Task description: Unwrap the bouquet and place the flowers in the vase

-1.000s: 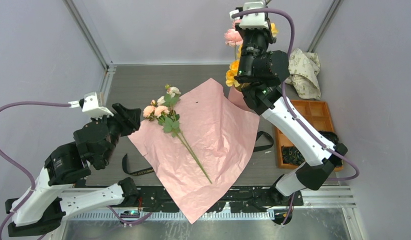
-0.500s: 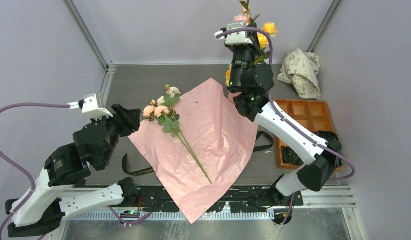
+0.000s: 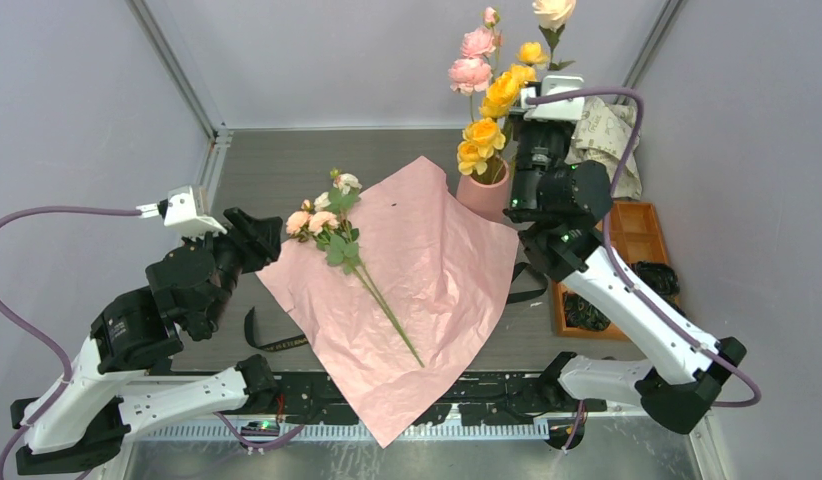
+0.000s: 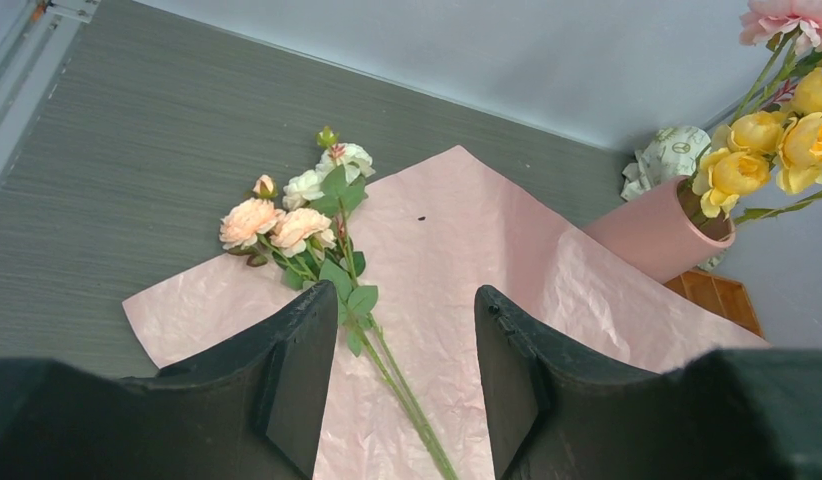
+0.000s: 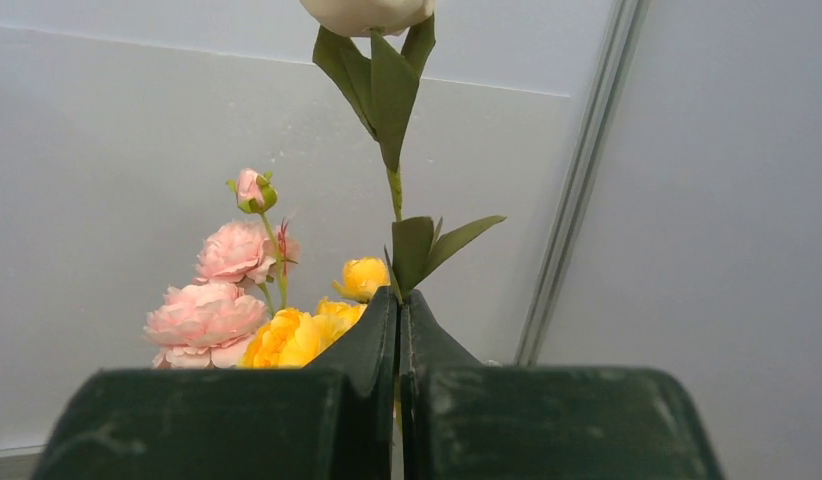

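Observation:
The bouquet is undone: its pink paper (image 3: pixel 427 270) (image 4: pixel 467 240) lies spread flat on the table. A spray of peach and cream flowers (image 3: pixel 332 225) (image 4: pixel 297 225) lies on it, stems pointing at the near edge. The salmon-pink vase (image 3: pixel 484 192) (image 4: pixel 655 230) stands at the paper's far corner with pink and yellow flowers (image 3: pixel 484 100) (image 5: pixel 257 320) in it. My right gripper (image 3: pixel 550 80) (image 5: pixel 398 300) is raised just right of the vase, shut on the stem of an upright cream rose (image 3: pixel 553 10) (image 5: pixel 367 10). My left gripper (image 3: pixel 262 235) (image 4: pixel 405 310) hovers open, left of the lying flowers.
Crumpled printed white paper (image 3: pixel 609 135) (image 4: pixel 667 155) sits at the back right. An orange compartment tray (image 3: pixel 627 240) lies right of the vase, under the right arm. Black ribbon (image 3: pixel 272 343) trails from the pink paper's near left edge, another piece (image 3: pixel 532 285) from its right edge.
My right arm has come down a little, just right of the vase, carrying the cream rose; the flowers in the vase now show. The left arm has not moved.

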Robot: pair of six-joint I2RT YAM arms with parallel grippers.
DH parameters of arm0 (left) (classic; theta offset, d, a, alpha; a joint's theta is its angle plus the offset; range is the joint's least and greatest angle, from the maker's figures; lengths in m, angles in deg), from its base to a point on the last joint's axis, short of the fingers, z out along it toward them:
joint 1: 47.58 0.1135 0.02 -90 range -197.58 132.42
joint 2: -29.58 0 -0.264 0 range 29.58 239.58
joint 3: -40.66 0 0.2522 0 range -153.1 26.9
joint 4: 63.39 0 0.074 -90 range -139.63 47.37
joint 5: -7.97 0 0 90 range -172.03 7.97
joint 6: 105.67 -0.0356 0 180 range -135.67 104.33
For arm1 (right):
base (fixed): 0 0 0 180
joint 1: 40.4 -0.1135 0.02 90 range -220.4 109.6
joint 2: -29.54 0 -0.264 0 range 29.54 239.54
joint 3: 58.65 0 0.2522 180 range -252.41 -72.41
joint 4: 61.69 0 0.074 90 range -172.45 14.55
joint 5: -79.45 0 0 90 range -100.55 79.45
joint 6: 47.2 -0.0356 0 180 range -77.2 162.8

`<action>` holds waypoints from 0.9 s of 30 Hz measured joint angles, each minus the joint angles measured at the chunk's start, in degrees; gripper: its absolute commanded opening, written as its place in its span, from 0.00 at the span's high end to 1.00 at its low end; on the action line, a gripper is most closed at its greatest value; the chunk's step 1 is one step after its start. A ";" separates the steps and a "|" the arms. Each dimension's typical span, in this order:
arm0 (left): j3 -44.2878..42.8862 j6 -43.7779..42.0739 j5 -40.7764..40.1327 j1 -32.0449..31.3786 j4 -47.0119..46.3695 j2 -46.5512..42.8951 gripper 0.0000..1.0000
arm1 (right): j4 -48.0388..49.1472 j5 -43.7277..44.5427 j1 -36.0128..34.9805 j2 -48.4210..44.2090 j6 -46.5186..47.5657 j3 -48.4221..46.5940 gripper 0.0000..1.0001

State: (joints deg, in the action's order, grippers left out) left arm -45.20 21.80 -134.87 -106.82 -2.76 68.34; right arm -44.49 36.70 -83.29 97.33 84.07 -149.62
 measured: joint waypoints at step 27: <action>0.76 0.02 0.35 0.00 -0.33 -0.81 0.46 | -11.30 -4.48 0.00 -0.28 -19.54 6.36 0.99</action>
State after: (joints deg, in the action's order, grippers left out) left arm -44.43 21.83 -134.52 -106.82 -3.09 67.53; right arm -55.79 32.22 -83.29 97.05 64.53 -143.26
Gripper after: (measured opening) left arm 0.537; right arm 0.044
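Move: The vase stands about 7 cm ahead of the right hand, which holds the white flower, and 6 cm to its left, its middle some 42 cm below. Its yellow flowers are roughly 9 cm ahead, 6 cm left, near hand height; the pink ones some 12 cm ahead, 9 cm left, slightly higher. The wooden tray lies 20 cm right, 4 cm back, far below. From the left hand the vase is about 19 cm ahead, 34 cm right, 27 cm lower. Still pinching the white flower's stem, the right hand sinks about 7 cm and swings left towards the vase. ##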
